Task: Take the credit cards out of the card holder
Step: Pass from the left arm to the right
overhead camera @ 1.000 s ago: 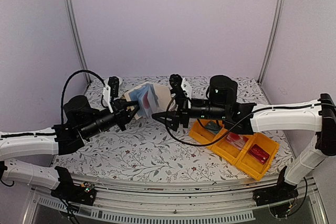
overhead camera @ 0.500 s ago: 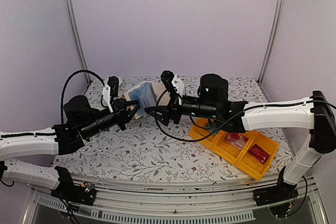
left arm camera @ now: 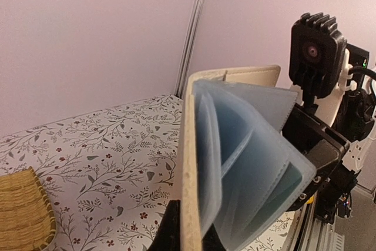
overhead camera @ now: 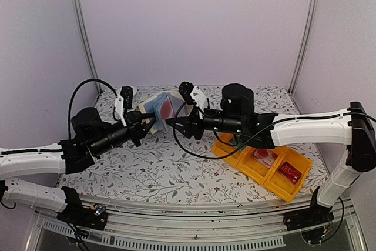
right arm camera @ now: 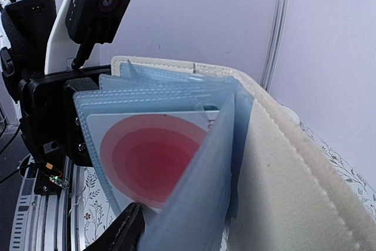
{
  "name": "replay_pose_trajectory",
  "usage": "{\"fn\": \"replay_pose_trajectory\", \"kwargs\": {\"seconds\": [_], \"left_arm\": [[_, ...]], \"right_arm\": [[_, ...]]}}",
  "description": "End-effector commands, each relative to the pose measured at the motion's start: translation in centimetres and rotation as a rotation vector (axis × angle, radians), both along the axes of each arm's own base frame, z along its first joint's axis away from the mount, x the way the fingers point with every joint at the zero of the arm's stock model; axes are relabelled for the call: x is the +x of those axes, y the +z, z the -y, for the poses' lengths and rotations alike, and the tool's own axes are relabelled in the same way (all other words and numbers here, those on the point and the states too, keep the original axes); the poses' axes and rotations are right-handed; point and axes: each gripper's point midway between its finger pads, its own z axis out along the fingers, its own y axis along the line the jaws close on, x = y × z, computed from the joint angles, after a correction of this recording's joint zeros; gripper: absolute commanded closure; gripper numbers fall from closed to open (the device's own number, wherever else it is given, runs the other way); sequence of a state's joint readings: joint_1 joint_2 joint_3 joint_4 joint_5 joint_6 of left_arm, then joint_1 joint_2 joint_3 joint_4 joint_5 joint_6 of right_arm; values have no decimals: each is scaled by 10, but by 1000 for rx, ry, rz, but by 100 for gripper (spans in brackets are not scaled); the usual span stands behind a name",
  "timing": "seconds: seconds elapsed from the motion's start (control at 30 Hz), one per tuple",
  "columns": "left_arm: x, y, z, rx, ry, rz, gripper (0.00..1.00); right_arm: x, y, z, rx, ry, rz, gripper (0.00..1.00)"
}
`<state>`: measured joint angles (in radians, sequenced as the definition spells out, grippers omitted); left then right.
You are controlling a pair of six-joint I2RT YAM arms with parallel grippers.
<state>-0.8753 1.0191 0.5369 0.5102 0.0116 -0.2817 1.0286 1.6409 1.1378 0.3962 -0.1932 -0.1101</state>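
Note:
My left gripper (overhead camera: 144,125) is shut on the lower edge of the beige card holder (overhead camera: 154,103), holding it upright and open above the table. In the left wrist view its black fingers (left arm camera: 167,228) pinch the beige cover (left arm camera: 190,163), with the grey-blue pockets (left arm camera: 252,163) fanned to the right. A whitish-pink credit card with a red circle (right arm camera: 150,156) sits in a front pocket and also shows from above (overhead camera: 168,107). My right gripper (overhead camera: 174,121) is at the pockets. One of its fingers (right arm camera: 126,231) lies below that card; a pocket leaf hides the other.
Joined yellow trays (overhead camera: 265,167) lie at the right on the floral table (overhead camera: 176,168), holding red items and a teal one (overhead camera: 238,140). A woven bamboo mat (left arm camera: 21,210) lies at the left in the left wrist view. Each wrist camera faces the other closely.
My right gripper has moved left up to the card holder and its jaws have narrowed. The pocket leaves have shifted, so the red-circle card now faces up. The left arm has stayed still.

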Motion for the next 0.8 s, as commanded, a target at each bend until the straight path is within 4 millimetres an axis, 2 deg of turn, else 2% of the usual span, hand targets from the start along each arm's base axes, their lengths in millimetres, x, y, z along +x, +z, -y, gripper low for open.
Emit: {"fn": "replay_pose_trajectory", "kwargs": {"seconds": [0.0, 0.13, 0.23, 0.3, 0.4, 0.5, 0.57, 0.6, 0.63, 0.7, 0.73, 0.77], "left_arm": [[-5, 9, -2, -23, -10, 36, 100], [-13, 10, 3, -15, -65, 64, 100], [-21, 6, 7, 8, -114, 86, 100], [-28, 5, 9, 11, -153, 95, 100], [-36, 4, 11, 9, -197, 104, 100], [-39, 2, 10, 7, -219, 99, 100], [-38, -3, 8, 2, -231, 81, 100], [-37, -9, 7, 3, -240, 59, 93], [-35, -15, 6, 3, -255, 34, 71], [-37, -28, 6, 5, -307, -2, 51], [-38, -32, 7, 2, -327, -10, 41], [-40, -36, 8, 2, -343, -9, 33]], "right_arm": [[-9, 18, 5, 0, 30, 38, 47], [-28, 23, 7, 1, 174, 49, 67], [-47, 25, 8, -3, 298, 46, 78], [-52, 24, 10, -14, 337, 43, 87], [-54, 24, 14, -23, 360, 29, 97], [-48, 24, 19, -26, 344, 1, 98], [-37, 23, 24, -22, 311, -36, 98], [-30, 22, 26, -18, 293, -64, 98], [-23, 20, 29, -14, 273, -111, 98], [-9, 16, 31, -19, 223, -186, 98], [-3, 7, 32, -42, 195, -219, 98], [7, 12, 31, -39, 147, -253, 98]]}}
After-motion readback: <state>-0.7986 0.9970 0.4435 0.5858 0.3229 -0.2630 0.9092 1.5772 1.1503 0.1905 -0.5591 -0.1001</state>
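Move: The card holder hangs between my hands, still pinched by my left: its middle is about 4 cm to the right of that hand, 2 cm ahead and 2 cm higher. From my half-open right hand it lies some 4 cm left, 3 cm ahead and 2 cm higher. The yellow tray is about 30 cm right of my right hand, 2 cm nearer me; the woven mat lies 21 cm ahead of my left hand and 11 cm left. Both are about 27 cm lower. I shut my right fingers on the card holder's near right part while both hands draw back about 3 cm, the right turning some 15 degrees counter-clockwise and the left nearly as much clockwise. Then I open my left fingers to let go, sinking that hand about 2 cm, as my right carries the holder rightward, easing forward a little. ##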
